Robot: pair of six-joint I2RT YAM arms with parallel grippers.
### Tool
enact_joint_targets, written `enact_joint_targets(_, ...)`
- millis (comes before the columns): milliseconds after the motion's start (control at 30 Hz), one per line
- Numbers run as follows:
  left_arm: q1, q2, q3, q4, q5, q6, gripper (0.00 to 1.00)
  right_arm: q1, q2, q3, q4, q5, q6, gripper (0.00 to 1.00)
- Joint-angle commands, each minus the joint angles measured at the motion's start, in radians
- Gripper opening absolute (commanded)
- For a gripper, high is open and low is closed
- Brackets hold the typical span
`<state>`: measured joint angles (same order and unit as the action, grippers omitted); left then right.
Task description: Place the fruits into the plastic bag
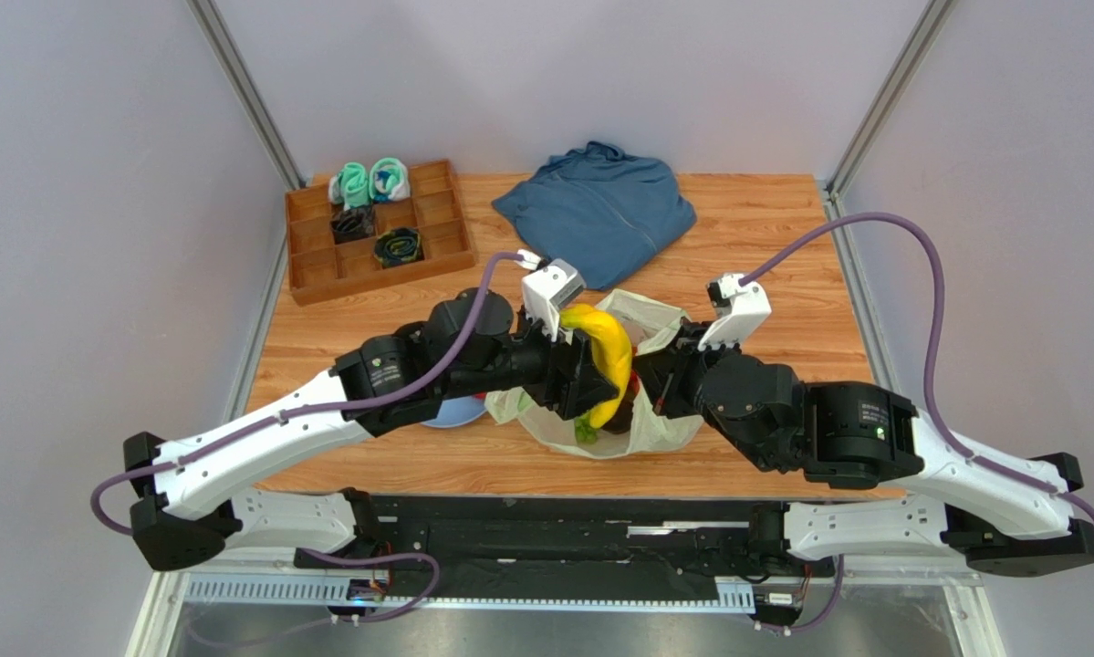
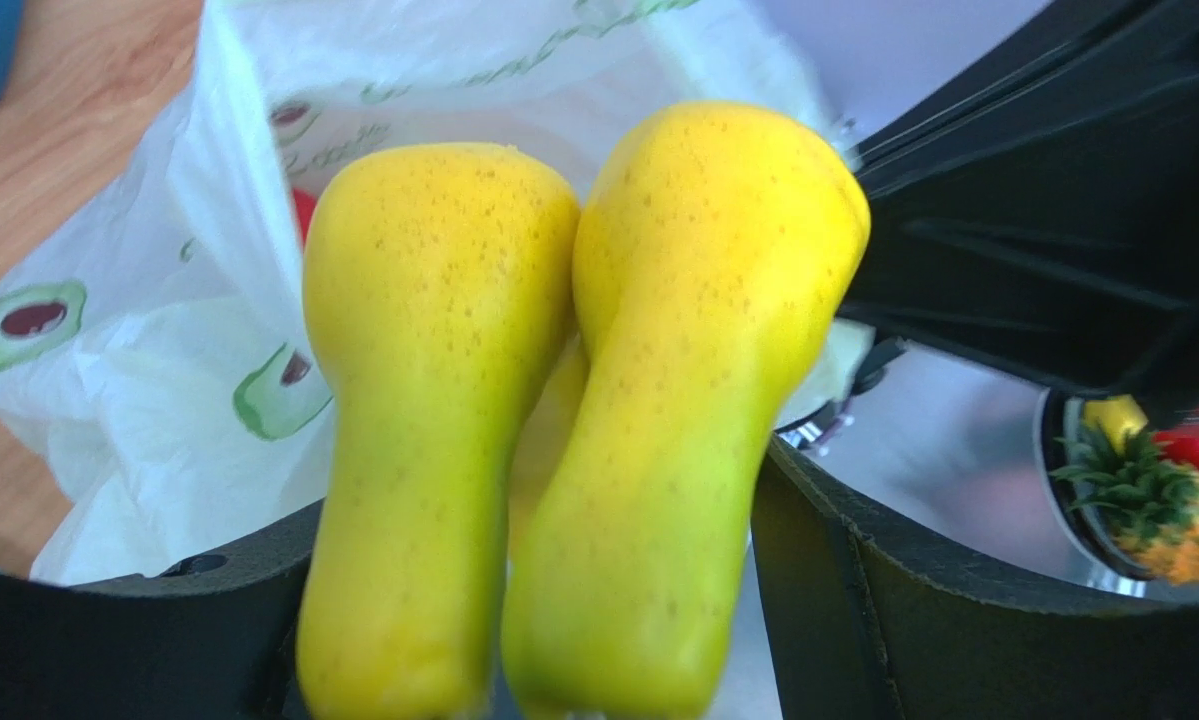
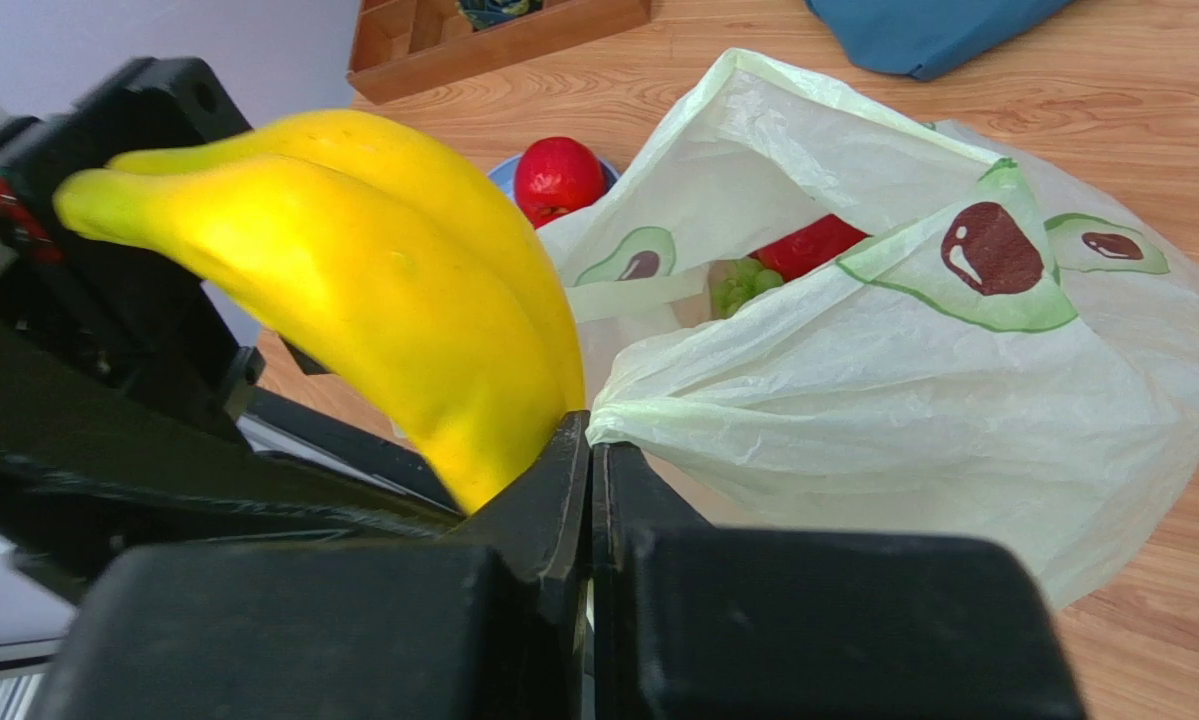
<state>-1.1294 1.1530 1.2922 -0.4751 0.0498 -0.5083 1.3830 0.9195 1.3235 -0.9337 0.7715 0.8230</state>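
Note:
My left gripper (image 1: 582,378) is shut on the yellow banana (image 1: 604,353), holding it over the mouth of the pale-green plastic bag (image 1: 665,427) at the table's near middle. In the left wrist view two banana lobes (image 2: 590,405) fill the space between the black fingers (image 2: 876,600), with the bag (image 2: 155,375) behind them. My right gripper (image 3: 590,450) is shut on the bag's rim (image 3: 921,405), holding it up beside the banana (image 3: 380,285). Inside the bag lie a red fruit (image 3: 808,243) and green grapes (image 3: 740,282). Another red fruit (image 3: 557,173) sits outside, on the blue plate left of the bag.
A wooden compartment tray (image 1: 322,267) with rolled socks stands at the back left. A folded blue garment (image 1: 600,205) lies at the back middle. A blue plate (image 1: 445,415) shows under the left arm. Both arms crowd the bag.

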Motion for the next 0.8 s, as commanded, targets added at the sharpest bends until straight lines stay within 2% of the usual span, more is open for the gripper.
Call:
enact_joint_targets(0,-0.003,-0.018,-0.062,0.053,-0.076,0.004,0.54,-0.002,-0.014,0.037,0.009,0.012,0.031,0.0)
enact_joint_targets(133,-0.003,0.004,-0.097,0.027,-0.131,0.022,0.56,-0.001,-0.025,0.022,0.003,0.015,0.044,0.0)
enact_joint_targets(300,-0.001,0.105,-0.1,-0.036,-0.18,-0.013,0.56,-0.001,-0.021,0.023,0.003,0.017,0.045,0.0)
enact_joint_targets(533,0.002,0.192,-0.084,-0.08,-0.194,-0.039,0.59,-0.002,-0.037,0.013,-0.001,0.023,0.053,0.0)
enact_joint_targets(767,0.002,0.206,-0.077,-0.085,-0.174,-0.045,0.75,-0.002,-0.042,0.008,-0.004,0.028,0.054,0.0)
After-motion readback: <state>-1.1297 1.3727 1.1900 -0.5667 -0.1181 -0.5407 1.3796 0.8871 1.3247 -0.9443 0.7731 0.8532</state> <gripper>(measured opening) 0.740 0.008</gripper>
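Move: The left hand, already gripping the bananas, hangs above the mouth of the plastic bag. The bag's middle is about 24 cm below it, 6 cm ahead and 7 cm to the right. The plate is some 21 cm left, 11 cm ahead and 29 cm down, with the two red fruits about 16 cm ahead, 18 cm left and 26 cm down. For the right hand, pinching the rim, the bag's middle lies roughly 22 cm below, 5 cm ahead and 4 cm left. Almost straight down goes the left arm, about 14 cm, lowering the bananas through the open mouth into the plastic bag and slowing towards the end. On the way the wrist tips some 25 degrees, so the fingers, pointing to the right, dip more steeply; they keep their hold on the bananas. The right hand stays in place and keeps the bag's rim pinched and raised. ##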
